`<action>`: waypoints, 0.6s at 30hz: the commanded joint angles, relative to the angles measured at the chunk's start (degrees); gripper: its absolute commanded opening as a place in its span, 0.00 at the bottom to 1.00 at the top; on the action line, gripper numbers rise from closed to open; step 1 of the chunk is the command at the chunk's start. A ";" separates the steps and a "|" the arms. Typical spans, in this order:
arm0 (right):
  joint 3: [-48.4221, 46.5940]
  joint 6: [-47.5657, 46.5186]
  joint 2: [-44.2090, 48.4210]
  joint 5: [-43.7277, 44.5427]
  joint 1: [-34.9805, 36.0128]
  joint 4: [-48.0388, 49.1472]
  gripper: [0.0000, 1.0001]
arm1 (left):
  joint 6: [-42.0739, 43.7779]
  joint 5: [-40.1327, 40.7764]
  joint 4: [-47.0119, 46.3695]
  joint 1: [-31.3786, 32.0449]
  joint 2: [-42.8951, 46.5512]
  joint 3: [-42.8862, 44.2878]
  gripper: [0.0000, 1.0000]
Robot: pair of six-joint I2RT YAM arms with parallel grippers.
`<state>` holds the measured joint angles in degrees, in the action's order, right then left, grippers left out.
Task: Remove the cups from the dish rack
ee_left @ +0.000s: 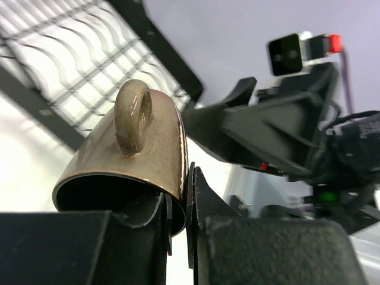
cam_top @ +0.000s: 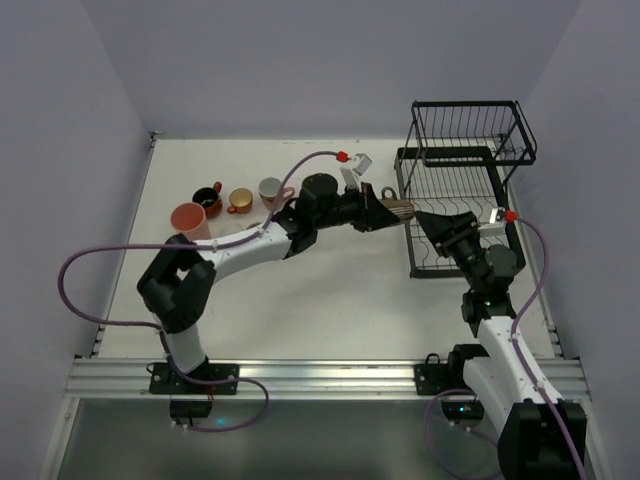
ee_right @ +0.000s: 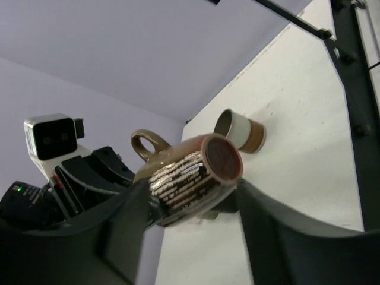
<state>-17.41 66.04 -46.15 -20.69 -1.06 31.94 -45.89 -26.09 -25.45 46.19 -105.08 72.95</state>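
Observation:
An olive-brown cup (cam_top: 398,210) hangs in the air just left of the black wire dish rack (cam_top: 470,150), between the two arms. My left gripper (ee_left: 178,202) is shut on its rim (ee_left: 181,178), one finger inside the mouth and one outside. The handle (ee_left: 133,116) points up. My right gripper (ee_right: 193,196) is open just off the cup's base, and both fingers are clear of its sides. From above, the right gripper (cam_top: 420,222) meets the left gripper (cam_top: 385,212) at the cup.
Several cups stand at the table's far left: salmon pink (cam_top: 188,218), dark (cam_top: 208,200), orange (cam_top: 240,200) and grey (cam_top: 270,188). A cream and brown cup (ee_right: 240,129) stands on the table beyond the held one. The rack's lower tray (ee_left: 71,59) is close behind.

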 commanded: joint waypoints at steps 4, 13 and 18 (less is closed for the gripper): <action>-3.24 -7.32 5.72 -7.08 0.62 -7.33 0.88 | 17.14 16.76 16.82 -1.55 17.43 -4.12 0.00; -3.60 -10.66 9.94 -11.48 0.62 -12.96 0.99 | 26.02 30.81 36.51 -1.72 27.29 -4.58 0.00; -1.84 -11.37 11.35 -12.44 0.62 -13.66 0.99 | 29.80 34.26 47.94 -1.81 24.23 2.27 0.00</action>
<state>-19.07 56.18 -35.62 -30.06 -0.43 19.84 -21.15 3.07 14.41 44.64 -79.35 69.38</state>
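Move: The left hand, some 20 cm above the table, already holds the brown mug. The steel cup, by the open table it heads for, is about 18 cm ahead, 18 cm left; the black cup 5 cm ahead, 24 cm left; the pink mug 20 cm ahead, 30 cm left; all roughly 17 cm lower. From the right hand, the brown mug is 4 cm left and 1 cm ahead, level with it; the steel cup 18 cm ahead, 23 cm left, 17 cm lower. Keeping its pinch on the brown mug's wall, the left hand swings it about 15 cm left, away from the rack and towards the standing cups, arching some 5 cm up before sinking again while it turns counter-clockwise and rolls its left side up about 30 degrees. The right hand, its fingers spreading to fully open, draws back about 4 cm and drifts left. ##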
